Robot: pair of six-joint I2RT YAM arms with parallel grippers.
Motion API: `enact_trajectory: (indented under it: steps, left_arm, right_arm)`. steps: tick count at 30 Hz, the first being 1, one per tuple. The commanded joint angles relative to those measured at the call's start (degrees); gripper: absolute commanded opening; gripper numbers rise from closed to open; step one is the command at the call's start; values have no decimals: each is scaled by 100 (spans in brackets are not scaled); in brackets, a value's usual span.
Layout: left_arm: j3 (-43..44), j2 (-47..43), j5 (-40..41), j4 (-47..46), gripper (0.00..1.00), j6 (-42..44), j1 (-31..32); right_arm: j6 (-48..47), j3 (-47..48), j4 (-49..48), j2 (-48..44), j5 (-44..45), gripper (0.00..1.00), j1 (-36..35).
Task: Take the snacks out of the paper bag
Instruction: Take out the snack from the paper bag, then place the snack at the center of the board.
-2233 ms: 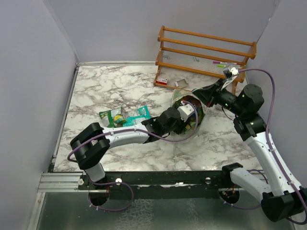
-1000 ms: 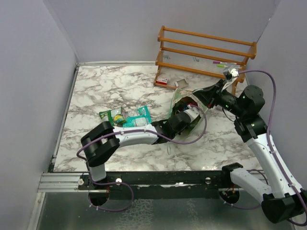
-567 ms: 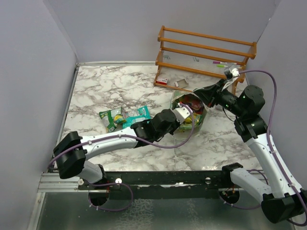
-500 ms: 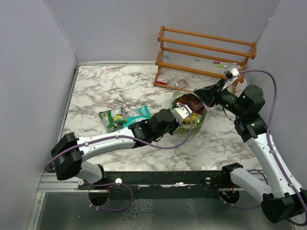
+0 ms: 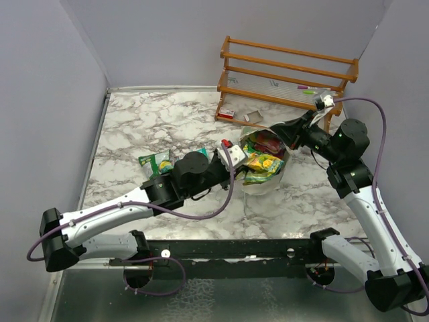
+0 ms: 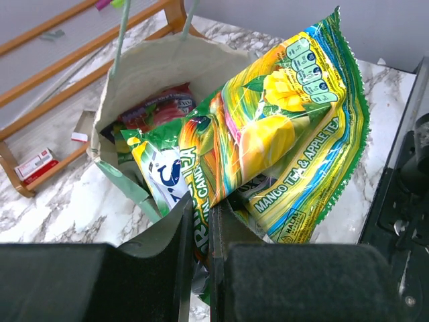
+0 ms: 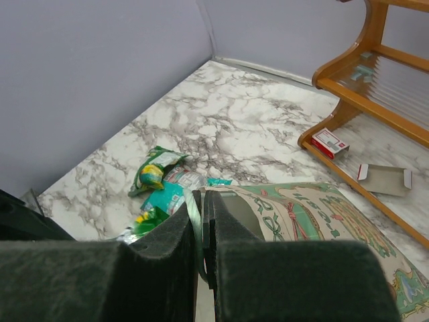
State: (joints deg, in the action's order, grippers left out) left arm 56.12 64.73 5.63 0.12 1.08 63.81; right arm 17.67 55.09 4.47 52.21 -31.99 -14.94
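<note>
The paper bag lies mouth-up near the middle of the table; its cream inner wall shows in the left wrist view. My left gripper is shut on a yellow-green snack packet, which hangs just over the bag's mouth. A red packet is still inside. My right gripper is shut on the bag's string handle at the far rim. A green-yellow packet and a teal one lie on the table to the left.
A wooden rack stands at the back right. A small red-white box and a grey card piece lie at its foot. Walls close in the left and right sides.
My left gripper has drawn back leftward out of the bag with the yellow-green packet in it, and its arm has risen. The right gripper has kept still on the handle.
</note>
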Motion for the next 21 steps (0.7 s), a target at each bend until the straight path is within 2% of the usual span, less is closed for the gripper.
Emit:
enact_trajectory:
  steps: [1, 3, 6, 8, 12, 14, 17, 21]
  left_arm:
    - [185, -585, -176, 272, 0, 281, -1]
    - [181, -815, 134, 353, 0, 401, -2]
    - [116, -1133, 1130, 342, 0, 559, -1]
    - [90, -1268, 2184, 274, 0, 689, -1]
    - [-140, -1346, 4798, -334, 0, 1182, -25]
    - [-316, -1300, 5664, -729, 0, 1490, -105]
    - [-294, -1128, 6292, -512, 0, 1137, -369]
    - [-173, -1161, 6001, 875, 0, -499, -1258]
  right_arm:
    - [-53, -17, -176, 1, 134, 7, -27]
    - [-48, -55, -212, 5, 155, 7, -22]
    - [-29, -107, -265, 30, 137, 7, -27]
    - [-16, -133, -285, 47, 87, 7, -27]
    - [0, -184, -305, 66, 87, 7, -24]
    - [8, -197, -322, 62, 90, 7, -24]
    - [11, -187, -335, 77, 77, 7, -27]
    - [18, -182, -332, 76, 59, 7, -27]
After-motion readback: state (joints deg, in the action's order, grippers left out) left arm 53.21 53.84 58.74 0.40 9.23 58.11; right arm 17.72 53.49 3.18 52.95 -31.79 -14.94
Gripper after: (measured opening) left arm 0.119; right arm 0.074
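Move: The left hand already grips the green-yellow candy pack above the paper bag's mouth. The green snack pack lying on the table, towards which it is carried, is about 12 cm ahead, 24 cm left and 27 cm below. The teal pack lies some 12 cm to the right of that one, level with it; the paper bag stands 7 cm ahead and 12 cm right of the hand, its middle 17 cm below. From the right hand, the green pack is roughly 38 cm left, 9 cm ahead and 33 cm down. The left arm keeps its pinch on the candy pack and swings it leftward, away from the paper bag towards the green and teal packs, about 20 cm in all; it first climbs some 6 cm with hardly any forward travel, then speeds up and reaches forward to end 8 cm farther out, sinking slightly at the end. Meanwhile the wrist turns nearly 60 degrees counter-clockwise, so that the fingers come round from pointing across to the right to pointing forward, while the right hand stays nearly in place, still holding the bag's handle. ##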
